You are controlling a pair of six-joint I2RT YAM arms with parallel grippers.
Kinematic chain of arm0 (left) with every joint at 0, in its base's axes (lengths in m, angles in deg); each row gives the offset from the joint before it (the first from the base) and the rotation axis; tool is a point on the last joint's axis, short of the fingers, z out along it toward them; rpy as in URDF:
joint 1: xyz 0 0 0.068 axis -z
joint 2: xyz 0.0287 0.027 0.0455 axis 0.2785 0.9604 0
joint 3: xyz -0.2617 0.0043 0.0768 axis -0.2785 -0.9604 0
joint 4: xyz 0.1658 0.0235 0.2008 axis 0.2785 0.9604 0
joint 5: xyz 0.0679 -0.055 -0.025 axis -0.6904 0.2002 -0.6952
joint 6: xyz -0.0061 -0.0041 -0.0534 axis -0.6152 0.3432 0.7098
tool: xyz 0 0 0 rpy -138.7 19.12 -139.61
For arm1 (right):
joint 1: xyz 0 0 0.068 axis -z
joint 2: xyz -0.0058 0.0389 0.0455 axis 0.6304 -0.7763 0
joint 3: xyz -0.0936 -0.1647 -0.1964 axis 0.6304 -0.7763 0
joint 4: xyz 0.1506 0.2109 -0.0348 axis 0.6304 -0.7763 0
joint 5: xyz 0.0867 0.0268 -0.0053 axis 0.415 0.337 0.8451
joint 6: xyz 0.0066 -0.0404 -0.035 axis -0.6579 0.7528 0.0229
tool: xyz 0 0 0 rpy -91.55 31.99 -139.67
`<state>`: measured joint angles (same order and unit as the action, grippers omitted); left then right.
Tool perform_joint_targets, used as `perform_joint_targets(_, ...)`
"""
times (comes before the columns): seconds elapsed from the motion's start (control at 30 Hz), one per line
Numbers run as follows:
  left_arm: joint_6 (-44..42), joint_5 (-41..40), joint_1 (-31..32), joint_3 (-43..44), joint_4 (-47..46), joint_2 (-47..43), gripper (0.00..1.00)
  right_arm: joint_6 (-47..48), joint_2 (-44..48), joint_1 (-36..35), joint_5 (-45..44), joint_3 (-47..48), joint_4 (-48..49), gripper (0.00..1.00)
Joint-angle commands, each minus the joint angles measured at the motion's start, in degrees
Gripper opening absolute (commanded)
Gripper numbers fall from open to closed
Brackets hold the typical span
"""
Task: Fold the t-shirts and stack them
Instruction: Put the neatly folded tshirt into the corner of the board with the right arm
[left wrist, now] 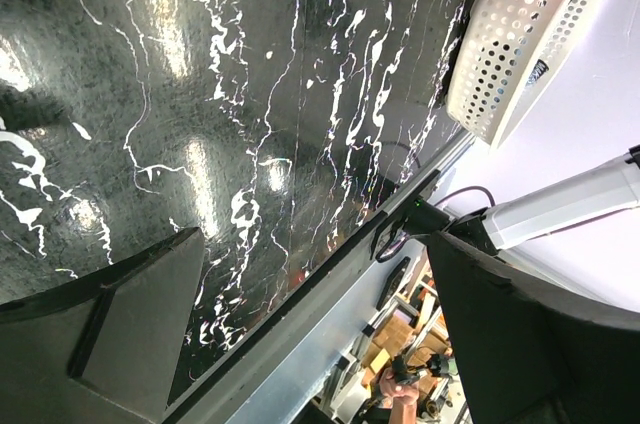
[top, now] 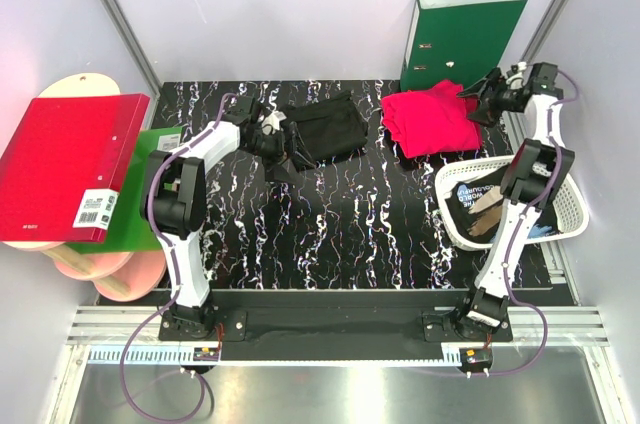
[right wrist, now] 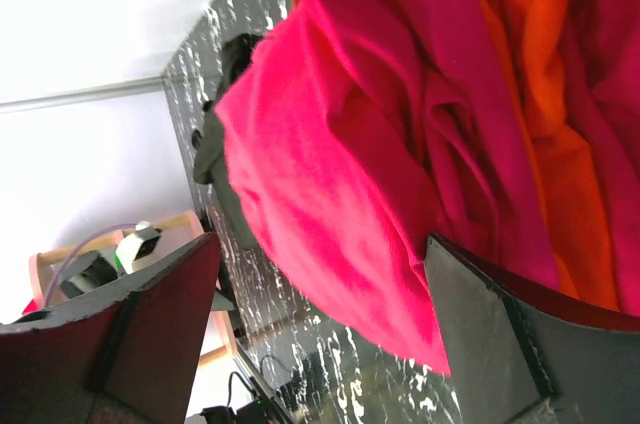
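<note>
A crumpled crimson-pink t-shirt [top: 430, 119] lies at the back right of the table. My right gripper [top: 478, 102] is at its right edge. In the right wrist view the jaws stand open around a hanging fold of that t-shirt [right wrist: 330, 174], with my right gripper [right wrist: 320, 244] a little above the tabletop. A folded black t-shirt [top: 325, 129] lies at the back middle. Just to its left is my left gripper [top: 272, 132]. The left wrist view shows my left gripper [left wrist: 310, 244] open with only tabletop between the fingers. Another black t-shirt with a print [top: 480, 204] lies in the basket.
A white lattice basket [top: 565, 206] stands at the right edge and shows as the basket [left wrist: 520, 34] in the left wrist view. A green binder [top: 462, 39] stands upright at the back. Off the left edge, a red binder [top: 70, 164] lies on a green binder [top: 135, 199].
</note>
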<state>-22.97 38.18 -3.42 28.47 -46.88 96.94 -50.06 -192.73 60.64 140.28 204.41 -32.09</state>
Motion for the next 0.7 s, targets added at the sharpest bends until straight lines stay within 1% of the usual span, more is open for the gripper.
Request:
perform_joint_targets(0.0,-0.49,0.96,0.25,3.24,0.61,0.39,0.99,0.1,-2.44,-2.48,-1.84,2.61,-0.43,0.91)
perform_joint_targets(0.23,-2.16,1.32,0.25,4.39,2.54,1.27,0.99,0.37,-3.77,-2.84,-3.68,5.25,-1.05,0.92)
perform_joint_targets(0.3,-2.42,1.75,0.25,5.0,2.98,1.62,0.99,0.02,-3.94,-2.93,-5.17,6.12,-1.14,0.89)
perform_joint_targets(0.33,-2.6,1.67,0.25,5.27,3.33,1.71,0.99,0.01,-4.72,-3.1,-5.09,6.74,-1.05,0.75)
perform_joint_targets(0.37,-2.77,1.75,0.25,5.53,3.59,1.89,0.99,-0.33,-5.17,-3.19,-5.27,7.79,-1.14,0.21)
perform_joint_targets(0.4,-2.95,1.76,0.25,6.06,3.77,1.98,0.99,-1.12,-5.61,-3.28,-5.97,8.23,-1.31,0.01)
perform_joint_targets(0.5,-3.39,1.67,0.25,6.24,4.39,2.24,0.99,-0.69,-6.4,-3.89,-7.37,9.03,-2.19,0.0)
perform_joint_targets(0.67,-3.65,1.49,0.25,5.97,4.91,2.15,0.99,1.5,-2.89,-4.86,-12.12,7.1,-2.28,0.0)
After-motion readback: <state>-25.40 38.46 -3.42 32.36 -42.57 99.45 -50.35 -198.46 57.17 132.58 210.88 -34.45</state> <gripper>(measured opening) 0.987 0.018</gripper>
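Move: The pink t-shirt has its middle about 10 cm to the right hand's left, 3 cm back and some 6 cm below; its raised right-hand end lies just ahead of the open fingers. The green binder stands behind the shirt, about 6 cm ahead and 4 cm left of the hand, and the white basket sits roughly 22 cm back and 10 cm right. From the left hand, the pink t-shirt is some 32 cm right and 11 cm ahead. The pink t-shirt's bunched right-hand end is what the right hand goes into: with fingers wide open it sinks about 3.5 cm while sliding some 2 cm left. It then eases up and forward a little as the fingers shut, pinching a fold of the cloth, and sinks slightly again with the fingers closed. ##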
